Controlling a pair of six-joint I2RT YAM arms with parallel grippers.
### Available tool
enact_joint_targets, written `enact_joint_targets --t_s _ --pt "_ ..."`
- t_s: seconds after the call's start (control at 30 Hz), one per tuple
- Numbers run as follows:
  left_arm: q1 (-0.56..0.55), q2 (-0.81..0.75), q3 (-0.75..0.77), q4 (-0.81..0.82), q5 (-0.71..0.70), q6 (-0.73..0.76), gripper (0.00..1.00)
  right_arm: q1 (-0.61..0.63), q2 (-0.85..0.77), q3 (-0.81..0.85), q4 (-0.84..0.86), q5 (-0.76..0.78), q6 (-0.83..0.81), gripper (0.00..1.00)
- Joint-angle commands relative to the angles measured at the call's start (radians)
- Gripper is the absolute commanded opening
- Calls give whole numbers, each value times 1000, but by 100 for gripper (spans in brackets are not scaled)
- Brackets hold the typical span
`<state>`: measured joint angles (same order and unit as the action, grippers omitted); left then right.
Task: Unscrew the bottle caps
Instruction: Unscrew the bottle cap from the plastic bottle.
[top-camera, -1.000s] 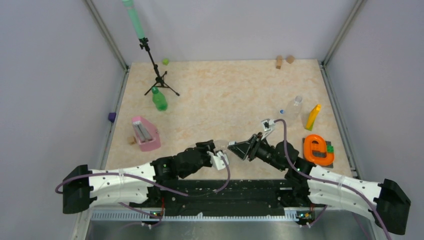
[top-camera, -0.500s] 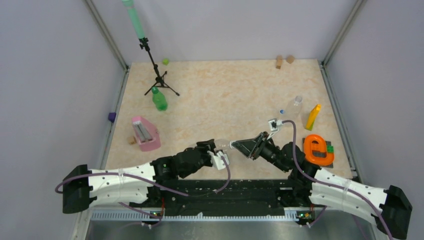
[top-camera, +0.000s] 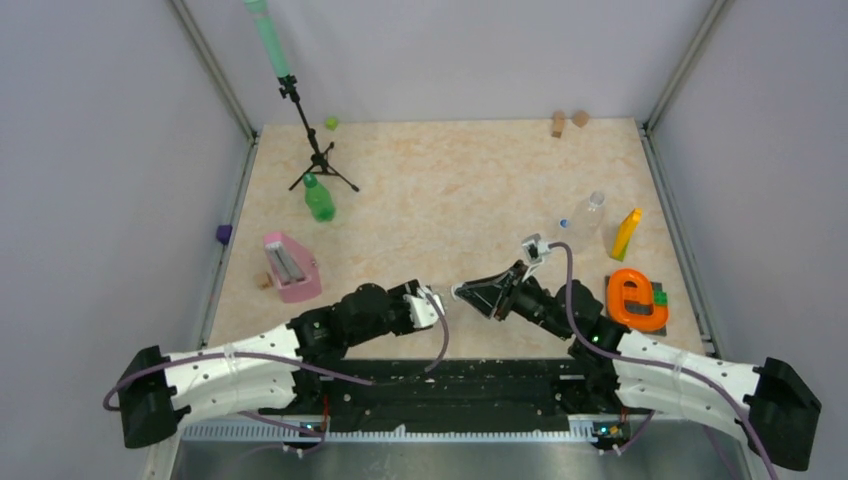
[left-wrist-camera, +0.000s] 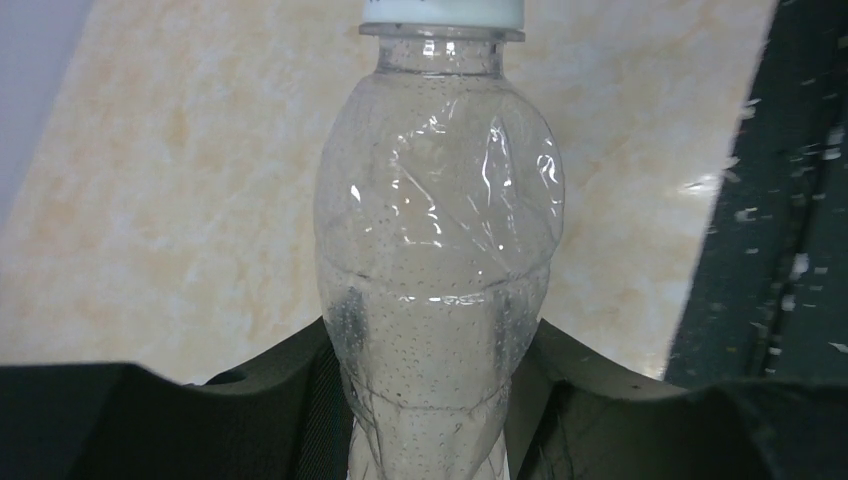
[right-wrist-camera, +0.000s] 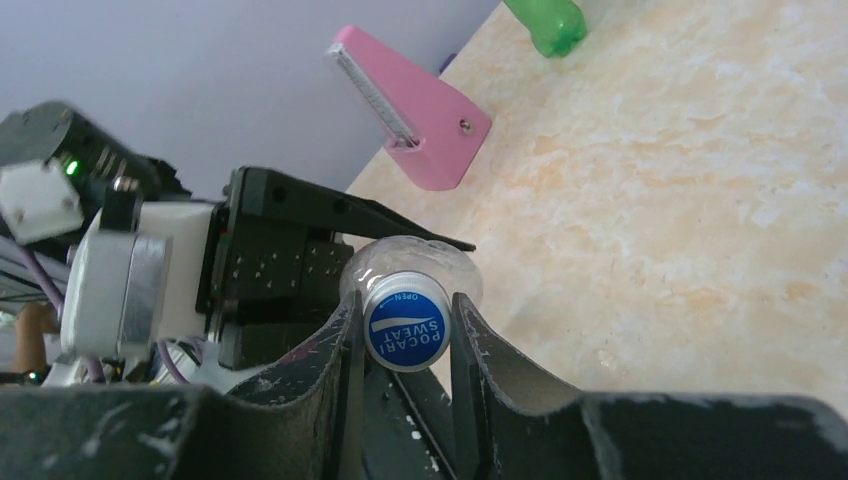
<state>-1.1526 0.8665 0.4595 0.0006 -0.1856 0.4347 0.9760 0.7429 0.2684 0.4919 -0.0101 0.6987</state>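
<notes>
My left gripper (left-wrist-camera: 437, 352) is shut on the lower body of a clear bottle (left-wrist-camera: 440, 230), held above the table's near edge. The bottle's blue cap (right-wrist-camera: 406, 327) sits between my right gripper's (right-wrist-camera: 405, 312) fingers, which press on both of its sides. In the top view the two grippers meet nose to nose, left gripper (top-camera: 437, 301) and right gripper (top-camera: 463, 291). A green bottle (top-camera: 319, 200) with a dark green cap (top-camera: 309, 180) stands at the back left. Another clear bottle (top-camera: 586, 216) lies at the right, a small blue cap (top-camera: 564, 224) beside it.
A pink block (top-camera: 290, 267) stands beyond my left arm. A tripod (top-camera: 318, 160) is behind the green bottle. A yellow block (top-camera: 626, 234) and an orange ring-shaped object (top-camera: 634, 298) are at the right. A lime lump (top-camera: 330, 124) and wooden blocks (top-camera: 558, 124) lie at the far edge.
My right gripper's jaws have narrowed around the held bottle's cap. The left arm has shifted slightly, with the bottle still in its grip.
</notes>
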Motion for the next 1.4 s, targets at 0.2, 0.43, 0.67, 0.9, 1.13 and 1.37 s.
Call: enact_joint_targets --t_s 0.2,0.43,0.67,0.9,1.13,1.37 --pt "397 -108 25 111 786 -286 0 3 102 -69 221 -250 -168 0" --pt "436 37 138 -31 1002 -281 0 3 138 -73 220 -290 -216 1" --pt "438 -8 66 50 561 -294 0 3 9 -22 -1 -60 -77 65" --pt "426 -47 1 106 455 -259 0 2 -161 -52 -1 40 56 68" --pt "155 -63 -23 161 30 -32 0 2 -253 -47 -107 181 153 68" --pt "31 -5 -13 198 -70 65 0 2 -204 -34 -82 157 146 67"
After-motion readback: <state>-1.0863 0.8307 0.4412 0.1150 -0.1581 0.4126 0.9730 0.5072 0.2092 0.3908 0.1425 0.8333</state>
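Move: The bottle cap already sits between the right finger pads, right at the hand point. From the left hand, which grips the plastic bottle's body, the cap is about 6 cm to the right, 1 cm back and 6 cm above. From the right hand, the held bottle's middle is some 6 cm left, 1 cm ahead and 6 cm lower. The clear bottle stands roughly 29 cm right and 14 cm ahead, 10 cm lower; the pink holder is about 37 cm left, 4 cm ahead, 17 cm lower. Keep the left grip and twist the bottle about 40 degrees under the cap, clockwise seen from the cap end, drawing the left hand back 4 cm, while the right pinches the cap and counter-turns slightly. Then open the right fingers, dip, and pull away rightward and up some 5 cm as the left swings forward and unwinds its twist. ##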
